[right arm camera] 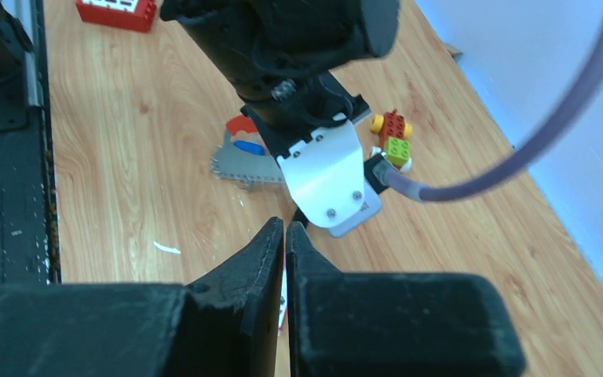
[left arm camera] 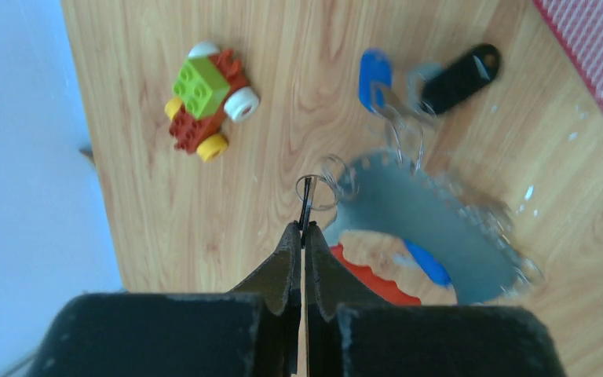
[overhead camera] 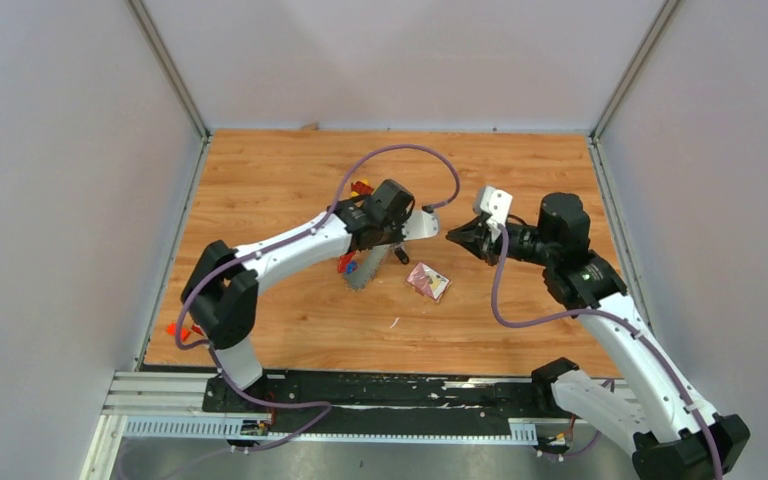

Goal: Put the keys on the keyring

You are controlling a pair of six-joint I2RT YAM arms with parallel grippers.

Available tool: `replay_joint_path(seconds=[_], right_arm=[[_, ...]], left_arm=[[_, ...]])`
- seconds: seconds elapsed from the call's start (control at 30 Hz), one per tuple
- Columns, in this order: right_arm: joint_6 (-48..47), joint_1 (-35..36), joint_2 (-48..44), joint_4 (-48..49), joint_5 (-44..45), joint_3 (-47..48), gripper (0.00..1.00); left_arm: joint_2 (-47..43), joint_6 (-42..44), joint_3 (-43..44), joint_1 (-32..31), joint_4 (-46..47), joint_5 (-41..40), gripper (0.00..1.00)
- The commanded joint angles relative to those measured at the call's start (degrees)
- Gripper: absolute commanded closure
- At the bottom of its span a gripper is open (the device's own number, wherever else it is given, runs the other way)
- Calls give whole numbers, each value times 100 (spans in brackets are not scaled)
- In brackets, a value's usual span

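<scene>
My left gripper [left arm camera: 304, 228] is shut on the thin metal ring of the keyring [left arm camera: 318, 188], held edge-on just above the table. A grey toy saw with a red handle lies below the fingers. A blue-headed key [left arm camera: 374, 78] and a black-headed key [left arm camera: 459, 77] lie on the wood just beyond, and something blue [left arm camera: 428, 263] shows at the saw's handle. My right gripper [overhead camera: 457, 237] is shut, with nothing seen between its fingers [right arm camera: 271, 243]. It hovers just right of the left wrist, pointing at it.
A red-yellow-green toy car [left arm camera: 204, 98] sits behind the keys. A pink foil packet [overhead camera: 428, 281] lies below and between the grippers. A red brick [overhead camera: 185, 328] rests at the table's left edge. The left arm's white camera plate [right arm camera: 326, 173] is close in front of the right fingertips.
</scene>
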Motion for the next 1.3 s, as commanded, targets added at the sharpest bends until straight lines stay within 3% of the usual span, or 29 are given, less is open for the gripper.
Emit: replay_joint_path(seconds=[0.0,0.27,0.67,0.8,0.93,1.13,1.27], right_arm=[[-935,-41,-384,-1016,352,102,94],[-1661,-40,-867,-1795,243,-110,93],[-1729,-37,-973,-1880,14,-343,92],[-1719,-36,-982,-1848,5,-369,92],[-1711,-35,-988,-1840,-18,-380,92],[-1726,-38,-1079,-1873,-111,-391,92],[-1709,-36,-1139,-1891,-201,-343,90]], left_arm=[[509,85,875,-109,72,-55,100],[1653,920,1626,-370,246,-30,100],[2634,2023,2009,-726,961,-562,88],[2743,2335,2005,-880,1255,-813,76],[2880,2482,1962,-979,1745,-1135,53],[2881,2597,1768,-963,2451,-1846,37],[2520,2451,1450,-798,2716,-1994,22]])
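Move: On the bare wood about 8 cm to the left hand's right, only 1 cm ahead and some 12 cm below, is the spot where the keyring still hanging from its closed fingertips will be laid. The toy car stands about 8 cm ahead and 1 cm right of that hand; the pink card lies about 13 cm right and 10 cm back. From the right hand the spot is roughly 8 cm left, 5 cm ahead and 27 cm down. Sweeping right and a little forward, then sinking, the left hand takes the held keyring down to the table, about 13 cm right in all and 8 cm down at its lowest. There its fingers begin to part and spread wide, letting go, while it rises about 3 cm and eases forward, tilting up. The empty right hand, fingers shut, draws back, down and right, about 5 cm back. ##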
